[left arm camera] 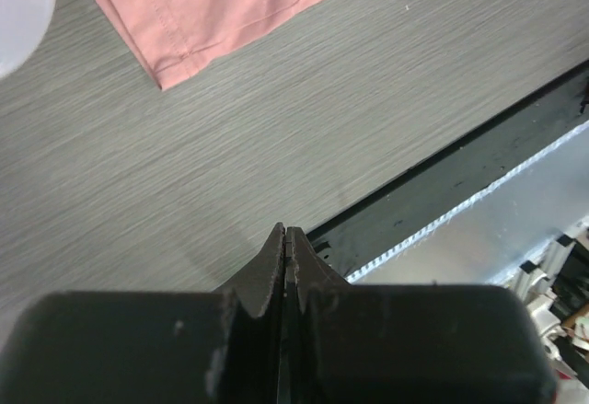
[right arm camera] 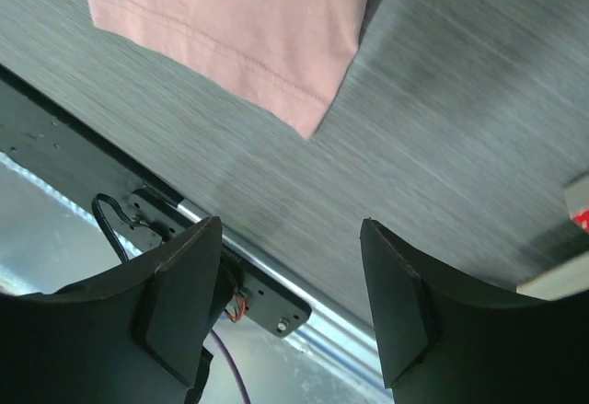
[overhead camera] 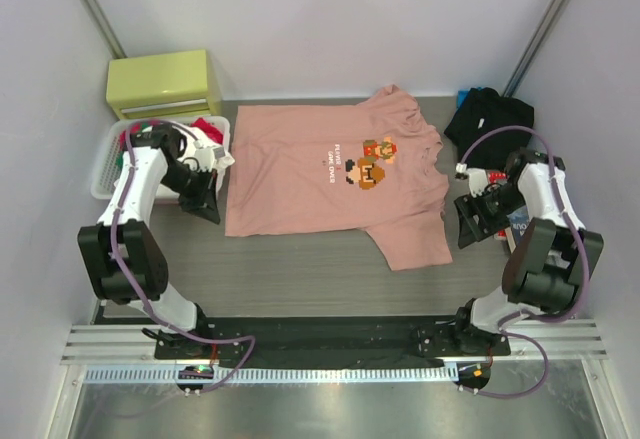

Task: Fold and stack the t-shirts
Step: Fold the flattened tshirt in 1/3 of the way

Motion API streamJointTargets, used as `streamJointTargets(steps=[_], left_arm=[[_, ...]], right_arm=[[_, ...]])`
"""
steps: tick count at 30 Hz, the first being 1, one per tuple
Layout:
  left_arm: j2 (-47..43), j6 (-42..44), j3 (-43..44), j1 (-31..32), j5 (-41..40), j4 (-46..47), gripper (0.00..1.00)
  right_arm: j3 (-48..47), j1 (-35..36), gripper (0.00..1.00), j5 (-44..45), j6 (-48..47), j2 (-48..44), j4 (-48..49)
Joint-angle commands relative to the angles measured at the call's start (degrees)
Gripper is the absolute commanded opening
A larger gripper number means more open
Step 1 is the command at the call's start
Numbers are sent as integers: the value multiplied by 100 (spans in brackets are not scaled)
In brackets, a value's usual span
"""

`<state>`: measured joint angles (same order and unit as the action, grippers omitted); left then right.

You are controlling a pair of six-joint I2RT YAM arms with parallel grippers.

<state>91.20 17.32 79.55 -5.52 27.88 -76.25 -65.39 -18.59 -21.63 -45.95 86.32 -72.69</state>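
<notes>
A salmon-pink t-shirt (overhead camera: 330,174) lies spread flat in the middle of the table, its pixel-character print facing up. At the back right a black t-shirt (overhead camera: 490,119) sits crumpled in a heap. My left gripper (overhead camera: 210,211) hovers just left of the pink shirt's lower left corner (left arm camera: 212,8), jaws pressed together on nothing (left arm camera: 287,234). Right of the pink shirt's lower sleeve corner (right arm camera: 239,27), my right gripper (overhead camera: 466,229) stands open and empty (right arm camera: 293,229), over bare table.
A yellow-green box (overhead camera: 165,81) stands at the back left, with a white basket (overhead camera: 108,164) of coloured cloth in front of it. A red-and-white item (overhead camera: 495,177) lies by the right arm. The black base rail (overhead camera: 320,334) runs along the near edge.
</notes>
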Motion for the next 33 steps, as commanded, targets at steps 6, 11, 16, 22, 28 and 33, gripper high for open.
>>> streamJointTargets(steps=[6, 11, 16, 22, 28, 33], left_arm=[[-93, 140, 236, -178, 368, -408, 0], [-41, 70, 289, -178, 297, -382, 0], [-14, 35, 281, -178, 201, -321, 0], [21, 8, 236, -178, 209, -241, 0], [91, 35, 219, -178, 147, -198, 0], [100, 26, 210, -186, 183, -162, 0]], right_arm=[[34, -303, 71, -738, -503, 297, -204], [87, -303, 71, -904, -493, 894, 114], [131, -303, 70, -940, -423, 1499, 430], [61, -294, 67, -1247, -362, 2151, 536], [140, -294, 68, -1361, -291, 2318, 685], [324, -233, 66, -1432, -248, 2547, 870]])
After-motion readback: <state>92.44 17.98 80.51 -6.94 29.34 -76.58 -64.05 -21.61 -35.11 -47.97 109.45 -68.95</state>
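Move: The sleeve's near outer hem corner lies under the open right gripper, about 9 cm down, some 3 cm to its left and 1 cm back; the left gripper has it roughly 52 cm to its right, 7 cm back and 14 cm down. The hem's other corner is about 14 cm left of that corner and 1 cm nearer the base. From the right gripper, the shirt's printed figures are around 21 cm ahead and 21 cm left, the red box about 8 cm ahead and 9 cm right. Lower the right gripper about 7 cm onto the sleeve's outer hem corner, easing left nearly 3 cm, the last centimetre of it level once you are down. As you go, swing the fingertips some 25 degrees leftward and a little back towards the base, and keep the fingers open so the corner comes between them. ##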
